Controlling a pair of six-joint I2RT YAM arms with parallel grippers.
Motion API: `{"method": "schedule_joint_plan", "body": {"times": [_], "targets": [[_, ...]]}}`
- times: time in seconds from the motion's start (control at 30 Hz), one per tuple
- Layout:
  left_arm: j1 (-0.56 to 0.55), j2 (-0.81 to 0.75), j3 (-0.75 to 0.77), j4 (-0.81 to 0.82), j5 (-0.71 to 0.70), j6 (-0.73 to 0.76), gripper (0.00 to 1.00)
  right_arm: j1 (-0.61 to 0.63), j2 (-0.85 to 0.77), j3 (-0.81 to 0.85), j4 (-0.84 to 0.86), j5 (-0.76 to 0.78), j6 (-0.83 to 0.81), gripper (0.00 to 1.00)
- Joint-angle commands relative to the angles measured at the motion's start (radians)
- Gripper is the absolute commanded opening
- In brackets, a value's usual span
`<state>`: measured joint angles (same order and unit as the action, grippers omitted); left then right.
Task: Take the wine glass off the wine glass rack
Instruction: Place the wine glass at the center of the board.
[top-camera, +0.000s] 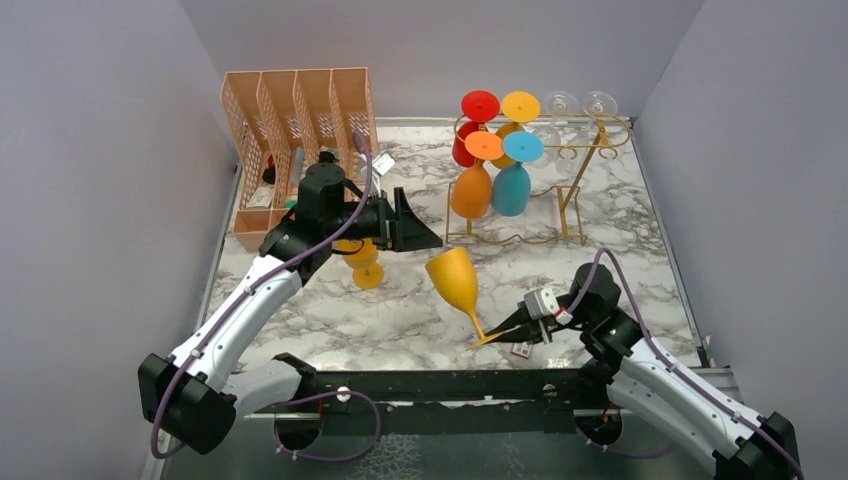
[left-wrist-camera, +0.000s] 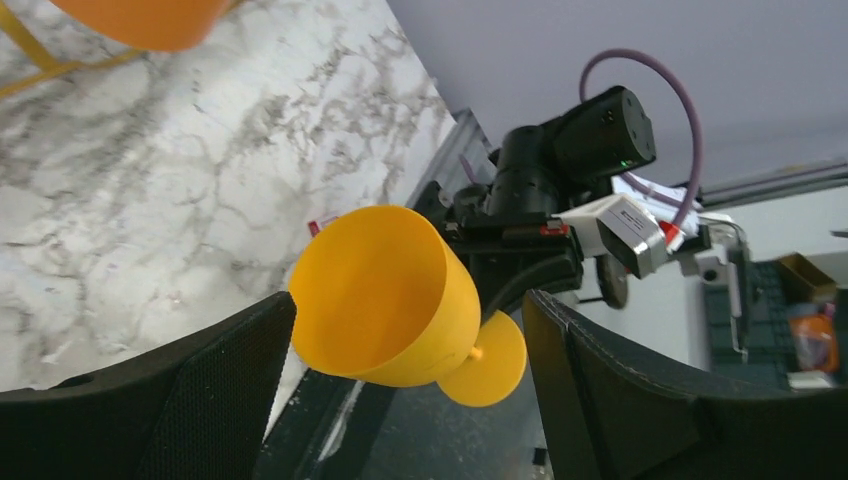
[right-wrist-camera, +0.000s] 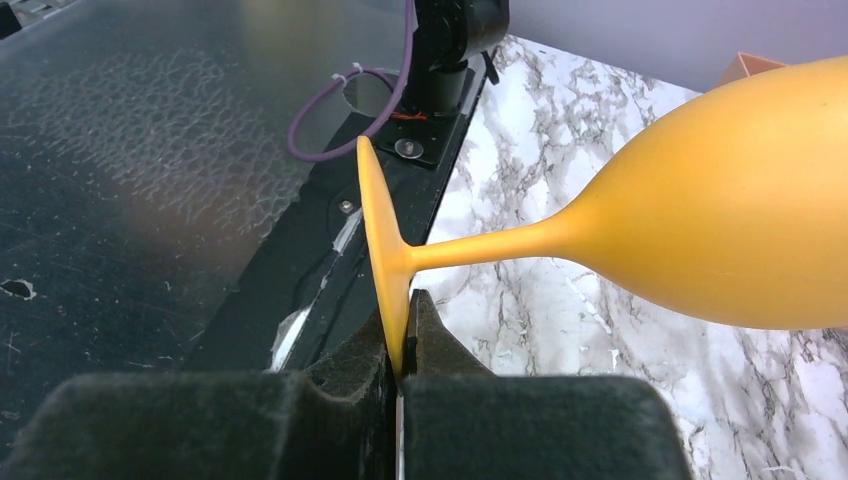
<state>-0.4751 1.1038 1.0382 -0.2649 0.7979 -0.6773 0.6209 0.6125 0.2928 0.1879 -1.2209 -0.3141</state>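
Note:
A yellow wine glass (top-camera: 453, 278) hangs tilted above the marble table, off the rack, bowl up and to the left. My right gripper (top-camera: 497, 336) is shut on the edge of its round foot (right-wrist-camera: 378, 240), which is pinched between the pads (right-wrist-camera: 400, 370). My left gripper (top-camera: 415, 233) stands open just left of the bowl (left-wrist-camera: 385, 295), which shows beyond and between the fingers (left-wrist-camera: 230, 380), apart from them. The gold wire wine glass rack (top-camera: 575, 195) stands at the back right with several glasses hanging upside down, among them red, orange (top-camera: 472, 188) and blue (top-camera: 511, 188).
A peach lattice organiser (top-camera: 300, 150) stands at the back left. Another yellow-orange glass (top-camera: 366, 266) lies under my left arm. A black rail (top-camera: 430, 385) runs along the near table edge. Grey walls close in both sides.

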Motion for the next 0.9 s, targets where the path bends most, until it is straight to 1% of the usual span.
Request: {"method": "schedule_joint_plan", "body": {"times": [0.0, 0.1, 0.23, 0.47, 0.6, 0.7, 0.87], "targets": [[0.001, -0.002, -0.058, 0.178, 0.174, -0.107, 0.85, 0.005, -0.004, -0.006, 0.05, -0.065, 0.004, 0.01], [-0.012, 0.001, -0.059, 0.192, 0.213, -0.108, 0.83, 0.005, 0.005, -0.006, 0.062, -0.083, -0.002, 0.01], [-0.045, -0.005, -0.065, 0.198, 0.23, -0.092, 0.81, 0.005, 0.017, 0.001, 0.046, -0.083, -0.024, 0.01], [-0.131, 0.027, -0.084, 0.2, 0.246, -0.073, 0.69, 0.005, 0.01, 0.002, 0.042, -0.075, -0.035, 0.01], [-0.153, 0.027, -0.079, 0.199, 0.274, -0.051, 0.58, 0.005, 0.004, 0.003, 0.034, -0.063, -0.04, 0.01], [-0.155, 0.023, -0.08, 0.198, 0.287, -0.039, 0.45, 0.005, 0.012, 0.005, 0.022, -0.052, -0.046, 0.01], [-0.155, 0.01, -0.07, 0.155, 0.281, -0.005, 0.26, 0.005, 0.02, 0.018, -0.017, -0.01, -0.073, 0.01]]}}
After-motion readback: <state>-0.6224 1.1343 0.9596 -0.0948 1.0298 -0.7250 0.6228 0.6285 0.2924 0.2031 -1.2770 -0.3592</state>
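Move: The wine glass, held by its foot in the right gripper with the bowl tilted up, has its bowl about 7 cm back, 4 cm right and 4 cm below the left hand. From the left hand, the standing glass is some 13 cm left, about level fore and aft, 20 cm lower; the orange glass on the rack is roughly 13 cm ahead, 7 cm right, 15 cm below. From the right hand, the bowl lies about 6 cm ahead, 5 cm left, 8 cm above. Bring the left gripper back about 7 cm and 3 cm to the right, staying level, onto the rim of the tilted bowl, swinging the wrist some 20 degrees clockwise. Close the fingers from nearly wide open to about a third, one inside the bowl and one outside, to pinch its wall, while the right gripper keeps its hold on the foot almost still. ##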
